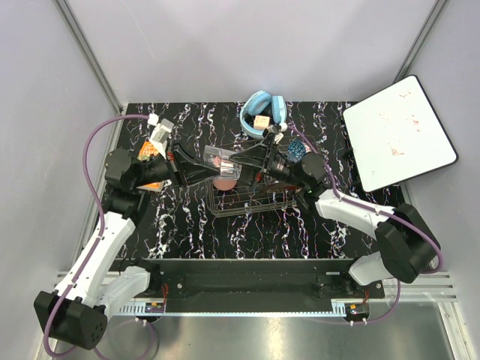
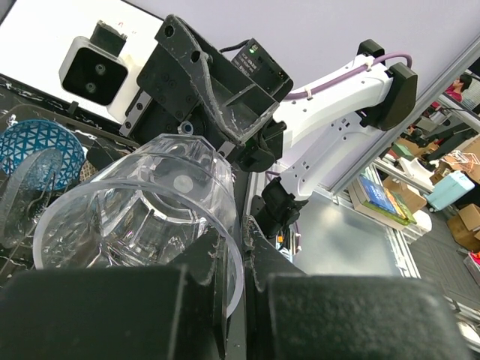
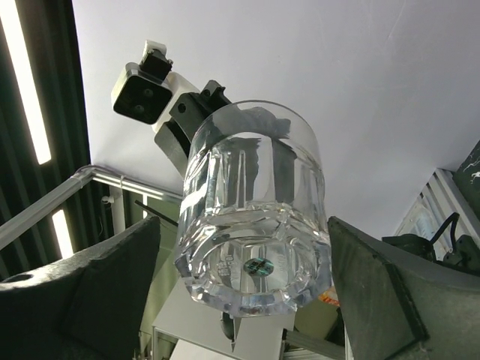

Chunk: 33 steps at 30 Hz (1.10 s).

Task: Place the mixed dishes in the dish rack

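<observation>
My left gripper (image 1: pixel 204 165) is shut on the rim of the clear glass tumbler (image 1: pixel 222 159) and holds it on its side above the dish rack (image 1: pixel 247 202). In the left wrist view the rim (image 2: pixel 237 247) is pinched between my fingers (image 2: pixel 241 241). My right gripper (image 1: pixel 244 159) is open just past the tumbler's base. In the right wrist view the tumbler (image 3: pixel 255 217) sits between its spread fingers (image 3: pixel 97 292), which do not touch it. The pink cup (image 1: pixel 223 182) lies in the rack. The blue patterned bowl (image 1: pixel 295 150) stands by the rack's far right.
A pair of light blue headphones with a yellow cube (image 1: pixel 262 116) stands at the back. A white board (image 1: pixel 397 133) leans at the right. An orange-green booklet (image 1: pixel 148 154) lies under my left arm. The blue patterned bowl also shows in the left wrist view (image 2: pixel 37 150).
</observation>
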Tool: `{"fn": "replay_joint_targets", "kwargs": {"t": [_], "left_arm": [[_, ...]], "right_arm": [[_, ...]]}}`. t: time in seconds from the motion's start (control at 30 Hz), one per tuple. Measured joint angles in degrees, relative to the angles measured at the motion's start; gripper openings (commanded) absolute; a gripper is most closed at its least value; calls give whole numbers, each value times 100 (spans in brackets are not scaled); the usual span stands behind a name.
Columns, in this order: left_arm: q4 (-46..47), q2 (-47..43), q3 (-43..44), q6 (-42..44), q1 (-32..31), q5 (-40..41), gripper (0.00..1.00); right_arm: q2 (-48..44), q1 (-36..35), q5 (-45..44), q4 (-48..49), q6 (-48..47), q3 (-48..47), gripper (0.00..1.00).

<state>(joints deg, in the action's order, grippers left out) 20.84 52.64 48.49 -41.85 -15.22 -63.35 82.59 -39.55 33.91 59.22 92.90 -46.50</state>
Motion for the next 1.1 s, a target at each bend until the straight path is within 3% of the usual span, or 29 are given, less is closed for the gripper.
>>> {"fn": "replay_joint_targets", "kwargs": {"t": [0.2,0.33,0.37,0.4,0.43,0.47,0.53,0.63,0.8,1.0,1.1], "left_arm": [[170,-81,-120,-4,22,90,0],[190,-94,-205,13,52,127,0],[188,-105,-216,24,57,131,8],[170,-118,-221,57,57,144,26],[122,-133,-221,109,57,155,55],[31,-157,-221,223,59,190,77],[-520,-181,-153,608,74,234,83],[-2081,-11,402,1491,131,479,88],[-4295,271,1753,2929,662,881,97],[-6078,511,2924,4037,1867,999,97],[-6863,835,3407,4365,2562,909,85]], "right_arm": [[190,-7,11,-31,-46,-98,50],[267,-9,0,2,-35,-109,15],[267,-9,0,0,-39,-109,8],[267,-9,2,-13,-55,-109,3],[267,-9,4,-17,-74,-109,0],[260,-9,11,-46,-109,-109,0],[195,-22,7,-234,-188,-116,0],[-83,-20,20,-868,-551,-162,0],[-761,11,-52,-3123,-1980,-682,0],[-1080,7,-898,-6496,-4229,-2055,0],[-905,7,-1399,-7713,-5036,-2618,0]]}}
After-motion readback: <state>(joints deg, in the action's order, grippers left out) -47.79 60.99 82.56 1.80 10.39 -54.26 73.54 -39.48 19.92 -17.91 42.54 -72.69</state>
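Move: The clear glass lies sideways between the hands: its middle is about 3 cm ahead and 4 cm right of the left hand, level with it, and roughly 3 cm left of the open right hand, straight beyond its fingers. The pink cup standing in the dish rack is some 12 cm ahead, 5 cm left and 25 cm below the right hand; the rack's middle lies about 13 cm ahead, 9 cm right and 29 cm below it. The glass changes hands: the right fingers close around its base, then the left fingers let go of its rim wall and open wide. The left hand dips slightly as it frees itself, then swings away left about 13 cm and forward 7 cm, turning counter-clockwise. Keeping its grip, the right hand tips its left-pointing fingers down some 45 degrees, drifting a few centimetres down, right and forward towards the rack. ##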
